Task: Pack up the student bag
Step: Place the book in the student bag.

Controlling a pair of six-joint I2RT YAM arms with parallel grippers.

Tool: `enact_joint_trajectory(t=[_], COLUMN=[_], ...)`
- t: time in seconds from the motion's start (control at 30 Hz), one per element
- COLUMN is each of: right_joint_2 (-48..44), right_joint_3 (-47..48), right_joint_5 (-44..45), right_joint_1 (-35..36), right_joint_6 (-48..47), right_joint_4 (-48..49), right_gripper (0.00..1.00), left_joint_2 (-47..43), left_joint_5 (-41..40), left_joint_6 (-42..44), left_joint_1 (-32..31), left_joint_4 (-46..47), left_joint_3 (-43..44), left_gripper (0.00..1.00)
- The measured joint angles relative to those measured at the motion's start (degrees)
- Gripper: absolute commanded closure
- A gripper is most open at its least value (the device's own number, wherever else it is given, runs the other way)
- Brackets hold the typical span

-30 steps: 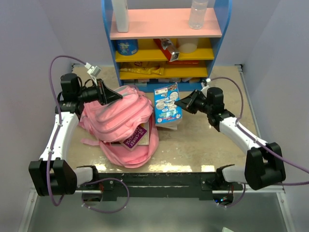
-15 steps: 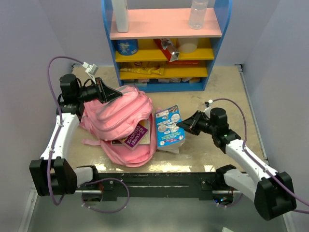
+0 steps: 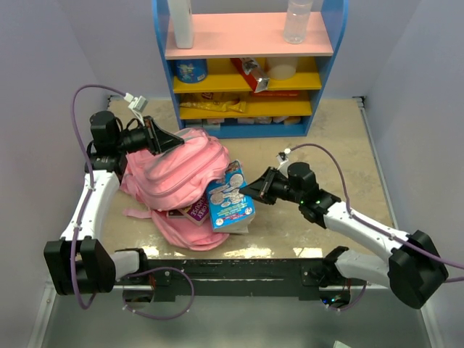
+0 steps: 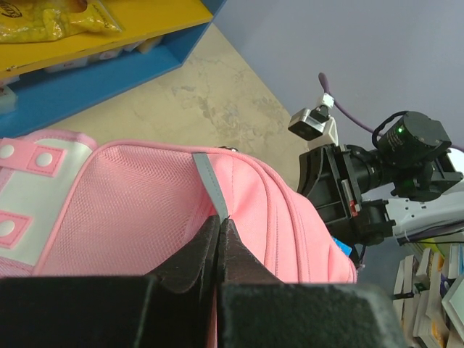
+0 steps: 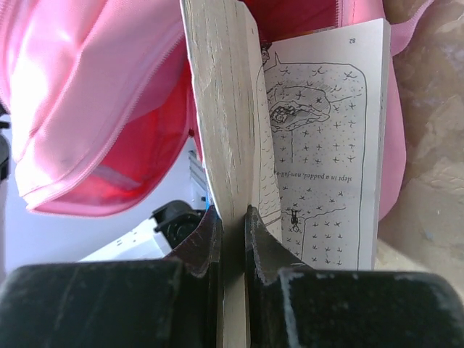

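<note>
The student bag [image 3: 170, 177], soft pink fabric, lies at the table's left with its mouth facing right. My left gripper [image 3: 176, 142] is shut on a grey strip [image 4: 206, 181] at the top of the bag [image 4: 123, 210] and holds that edge up. A purple book [image 3: 194, 212] sticks out of the opening. My right gripper [image 3: 250, 193] is shut on a blue-covered book [image 3: 230, 200], tilted at the bag's mouth. In the right wrist view the fingers [image 5: 257, 232] clamp the book's page block [image 5: 221, 109], one printed page [image 5: 326, 145] hangs open, and the bag's red lining [image 5: 145, 152] is just beyond.
A blue shelf unit [image 3: 163, 80] with a pink top and yellow shelves stands at the back. It holds a clear bottle [image 3: 297, 20], a white bottle [image 3: 181, 22], a blue tin [image 3: 191, 70] and a yellow packet [image 3: 214, 106]. Walls close in left and right.
My right arm has carried the blue book left and nearer, from mid-table to the bag's mouth. The left gripper has kept its hold in place.
</note>
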Motion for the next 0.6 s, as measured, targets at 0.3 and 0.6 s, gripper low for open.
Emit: enact_joint_trajectory(t=[0.3,0.6], right_joint_2=[10.49,22.86], right_joint_3=[3.80,14.86], right_joint_5=[14.67,26.71], right_joint_1=[12.04,20.85], right_joint_6=[0.96,0.59], right_joint_4=[3.98,6.23], right_gripper=[1.00,1.00], left_joint_2=[-0.72,-1.60], left_joint_5=[-0.63,-0.87], left_joint_6=[-0.90,-0.90], left_joint_1=[-1.07,-1.44], left_joint_4=[-0.33,-1.01], left_joint_3=[0.00,0.00], left_gripper=[1.00,1.00])
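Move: The student bag's open mouth lies about 16 cm to the left of the right gripper, some 5 cm back and 8 cm below it. The raised flap's near corner is roughly 7 cm left and 6 cm ahead of the right gripper, a bit lower. The purple book, already packed, shows in the mouth, about 15 cm left, 5 cm back and 10 cm down. From the left gripper the mouth is some 22 cm back, 3 cm right and 18 cm below. Sweep the right gripper about 11 cm to the left, still pinching the blue book by its spine, and carry the book in under the raised flap over the packed books; dip roughly 3 cm on the way, ease up about 1 cm at the end, and tilt the hand's left side down some 10 degrees. Keep the left gripper shut on the flap to hold the mouth open. ##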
